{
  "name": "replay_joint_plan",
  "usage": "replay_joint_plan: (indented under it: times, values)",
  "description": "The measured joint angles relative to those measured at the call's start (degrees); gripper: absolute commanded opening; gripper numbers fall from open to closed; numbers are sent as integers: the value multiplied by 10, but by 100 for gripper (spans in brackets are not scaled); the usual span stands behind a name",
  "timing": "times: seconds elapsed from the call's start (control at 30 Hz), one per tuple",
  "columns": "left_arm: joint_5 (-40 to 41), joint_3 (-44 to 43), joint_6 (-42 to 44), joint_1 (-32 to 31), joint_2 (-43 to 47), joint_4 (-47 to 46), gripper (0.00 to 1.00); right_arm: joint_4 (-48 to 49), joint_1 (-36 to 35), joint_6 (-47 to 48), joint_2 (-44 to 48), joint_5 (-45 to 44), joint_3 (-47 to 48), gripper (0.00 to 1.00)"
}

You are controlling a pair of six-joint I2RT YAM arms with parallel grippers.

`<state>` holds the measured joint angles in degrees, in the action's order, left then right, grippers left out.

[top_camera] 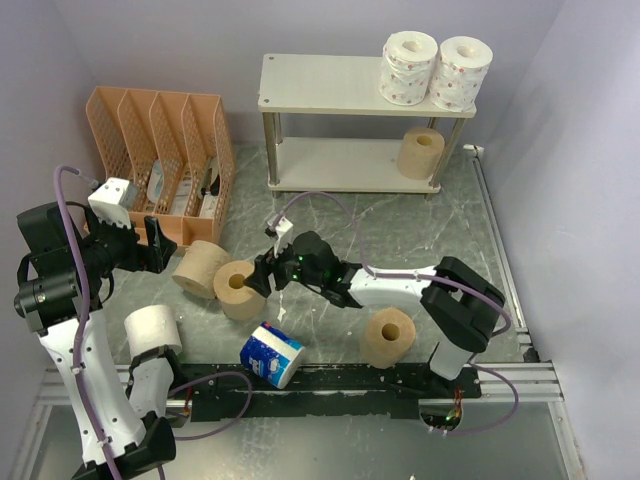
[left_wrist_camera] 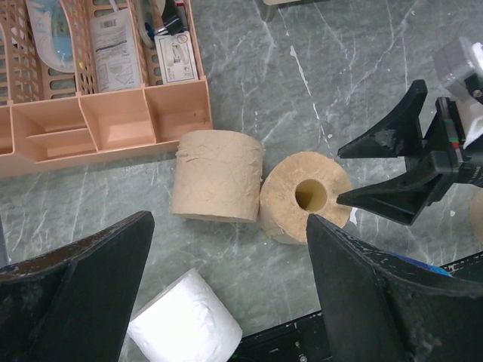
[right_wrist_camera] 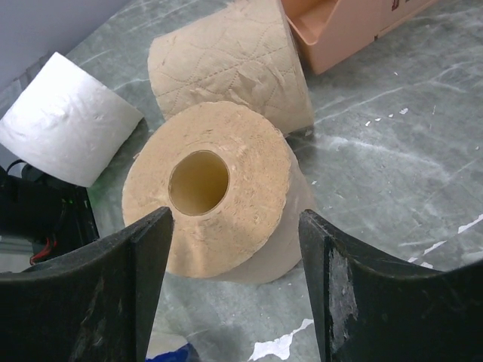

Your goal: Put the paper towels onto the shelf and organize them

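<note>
The shelf (top_camera: 330, 85) stands at the back. Two white printed rolls (top_camera: 409, 66) (top_camera: 460, 70) sit on its top board and a tan roll (top_camera: 421, 152) on its lower board. On the table, a tan roll (top_camera: 238, 288) stands with its core showing, touching a tan roll lying on its side (top_camera: 200, 268). My right gripper (top_camera: 264, 275) is open, with its fingertips just at this upright roll (right_wrist_camera: 219, 188). My left gripper (top_camera: 155, 245) is open and empty, hovering above these rolls (left_wrist_camera: 217, 175). A white roll (top_camera: 152, 330), a blue-white wrapped roll (top_camera: 270, 355) and another tan roll (top_camera: 388, 337) lie near the front.
An orange mesh file organizer (top_camera: 160, 160) with papers stands at the back left, close behind the lying tan roll. A black rail (top_camera: 340, 378) runs along the table's front edge. Walls close in the left, back and right sides.
</note>
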<state>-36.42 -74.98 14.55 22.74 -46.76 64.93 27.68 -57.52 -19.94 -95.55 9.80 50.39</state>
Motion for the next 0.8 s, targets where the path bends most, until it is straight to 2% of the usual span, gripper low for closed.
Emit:
replay_joint_plan:
  times: [0.2,0.4,0.57,0.7,0.8]
  values:
    - [0,0,0,0,1,0,94,3,0,-2,-28,0,11,59]
    - [3,7,0,0,8,-4,94,2,0,-1,-39,-4,21,57]
    - [2,7,1,0,5,-4,94,3,0,-1,-51,-3,31,49]
    - [2,7,1,0,5,-4,94,8,0,-2,-62,2,37,48]
    - [2,7,1,0,4,-4,94,14,0,-6,-71,5,42,42]
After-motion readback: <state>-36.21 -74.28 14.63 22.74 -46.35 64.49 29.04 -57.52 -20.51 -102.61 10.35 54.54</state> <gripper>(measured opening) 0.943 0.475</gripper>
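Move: The standing brown roll's middle is about 6 cm to the right hand's left, 1 cm back and some 7 cm below. From that hand, the lying brown roll is about 14 cm left and 3 cm ahead, and the blue-wrapped roll about 2 cm right and 16 cm back, both 8 cm or so lower. The standing roll lies some 12 cm right of the left hand, 1 cm ahead and 25 cm down. The right hand's forward finger comes against the outer edge of the standing brown roll, while its back finger reaches the mouth of the core hole, so the roll's wall lies between them. To get there the hand sinks about 2 cm and eases some 2 cm left and 1 cm forward, wrist angle unchanged, the fingers closing from roughly two-thirds to just under half open. ##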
